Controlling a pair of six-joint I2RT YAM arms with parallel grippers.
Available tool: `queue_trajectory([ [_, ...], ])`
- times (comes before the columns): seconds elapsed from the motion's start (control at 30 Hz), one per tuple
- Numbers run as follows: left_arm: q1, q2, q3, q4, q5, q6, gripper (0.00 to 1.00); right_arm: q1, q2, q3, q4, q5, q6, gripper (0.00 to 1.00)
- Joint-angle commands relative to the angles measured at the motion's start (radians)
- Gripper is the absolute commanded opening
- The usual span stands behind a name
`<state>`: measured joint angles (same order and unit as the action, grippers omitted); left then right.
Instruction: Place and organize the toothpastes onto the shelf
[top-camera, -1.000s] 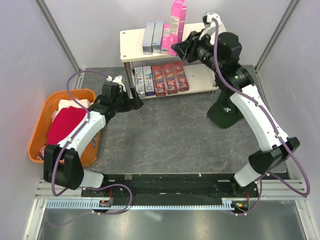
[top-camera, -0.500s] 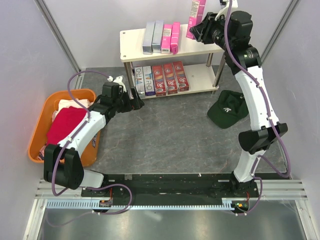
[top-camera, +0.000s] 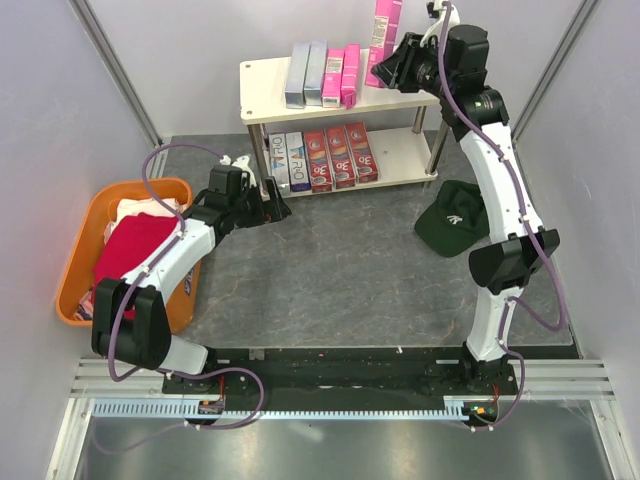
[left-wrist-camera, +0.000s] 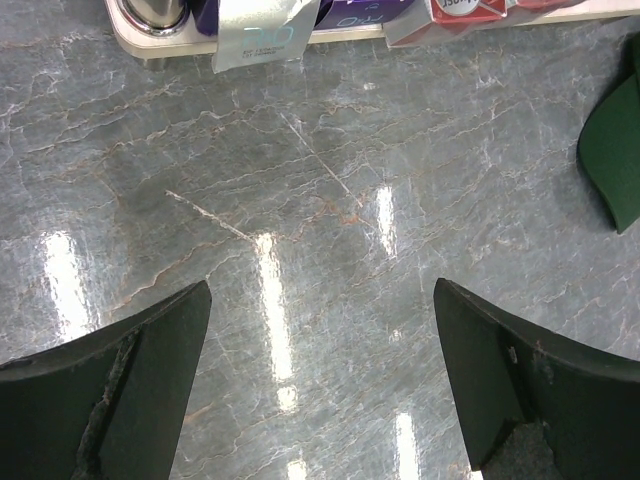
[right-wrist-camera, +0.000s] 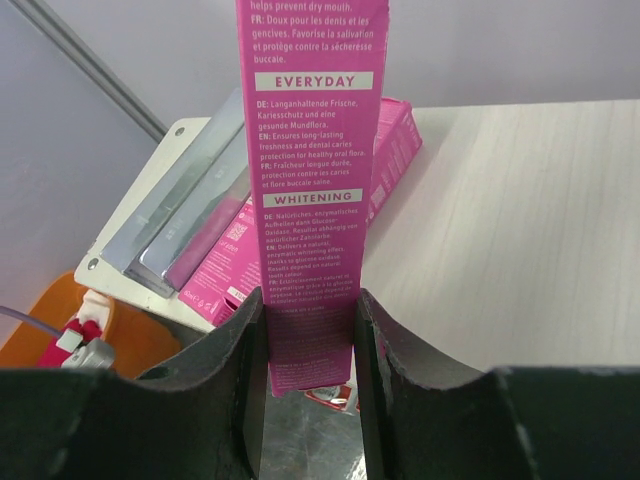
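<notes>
My right gripper (top-camera: 393, 66) is shut on a bright pink toothpaste box (top-camera: 383, 25), held upright above the right part of the shelf's top board (top-camera: 262, 95). In the right wrist view the box (right-wrist-camera: 312, 150) stands between my fingers (right-wrist-camera: 235, 350), over the cream board (right-wrist-camera: 500, 230). On that board lie two silver-grey boxes (top-camera: 305, 74) and two pink ones (top-camera: 342, 76). Navy-and-white boxes (top-camera: 287, 160) and three red ones (top-camera: 338, 156) fill the lower tier. My left gripper (top-camera: 275, 205) hangs open over the table before the shelf, nothing between its fingers (left-wrist-camera: 150, 350).
An orange basket (top-camera: 70, 285) with a red cloth (top-camera: 130, 250) sits at the left. A dark green cap (top-camera: 452, 225) lies on the table right of the shelf, and the left wrist view shows the cap (left-wrist-camera: 615, 150) at its right edge. Grey walls close in behind the shelf.
The right arm swung the pink box rightward and slightly lower, from over the boxes on the top board to above its right part. The left arm barely shifted.
</notes>
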<state>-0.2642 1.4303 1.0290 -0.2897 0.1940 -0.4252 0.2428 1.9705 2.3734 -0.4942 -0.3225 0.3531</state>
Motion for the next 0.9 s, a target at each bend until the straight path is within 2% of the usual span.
queue_trajectory([
  [0.0, 0.000, 0.002, 0.014, 0.030, 0.027, 0.017, 1.00, 0.000, 0.025, 0.056, 0.049, -0.062, 0.058, 0.29],
  [0.5, 0.000, 0.007, 0.000, 0.032, 0.022, 0.017, 1.00, 0.000, 0.057, 0.040, 0.045, -0.109, 0.136, 0.37],
  [0.63, 0.000, 0.009, -0.003, 0.032, 0.022, 0.017, 1.00, -0.002, 0.057, 0.043, 0.025, -0.101, 0.141, 0.46],
  [0.7, 0.000, 0.009, -0.004, 0.030, 0.024, 0.017, 1.00, -0.005, 0.059, 0.047, 0.014, -0.090, 0.136, 0.61],
  [0.77, 0.000, 0.009, -0.006, 0.032, 0.022, 0.017, 1.00, -0.010, 0.060, 0.047, 0.013, -0.084, 0.136, 0.65],
  [0.87, 0.000, 0.005, -0.009, 0.030, 0.021, 0.017, 1.00, -0.016, 0.062, 0.043, 0.011, -0.072, 0.136, 0.78],
])
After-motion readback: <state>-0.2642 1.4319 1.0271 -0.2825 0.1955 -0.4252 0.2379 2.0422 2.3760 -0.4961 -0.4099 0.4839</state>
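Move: The right hand still grips a pink toothpaste near its near end, the far end tipped up. Its place on the shelf's upper board has its middle about 7 cm ahead, 3 cm left and 5 cm below. Level with that place lie the second pink toothpaste, 4 cm to its left, the first pink one 8 cm left, and the nearer silver box 12 cm left. From the left hand, the place is some 22 cm ahead, 22 cm right and 25 cm higher. Lowering the pink toothpaste onto the upper board, the right hand sinks about 3.5 cm and shifts some 2 cm left, towards the second pink toothpaste, while the wrist tips down by under 10 degrees. There it stops, and the fingers spread and let go of the toothpaste. ##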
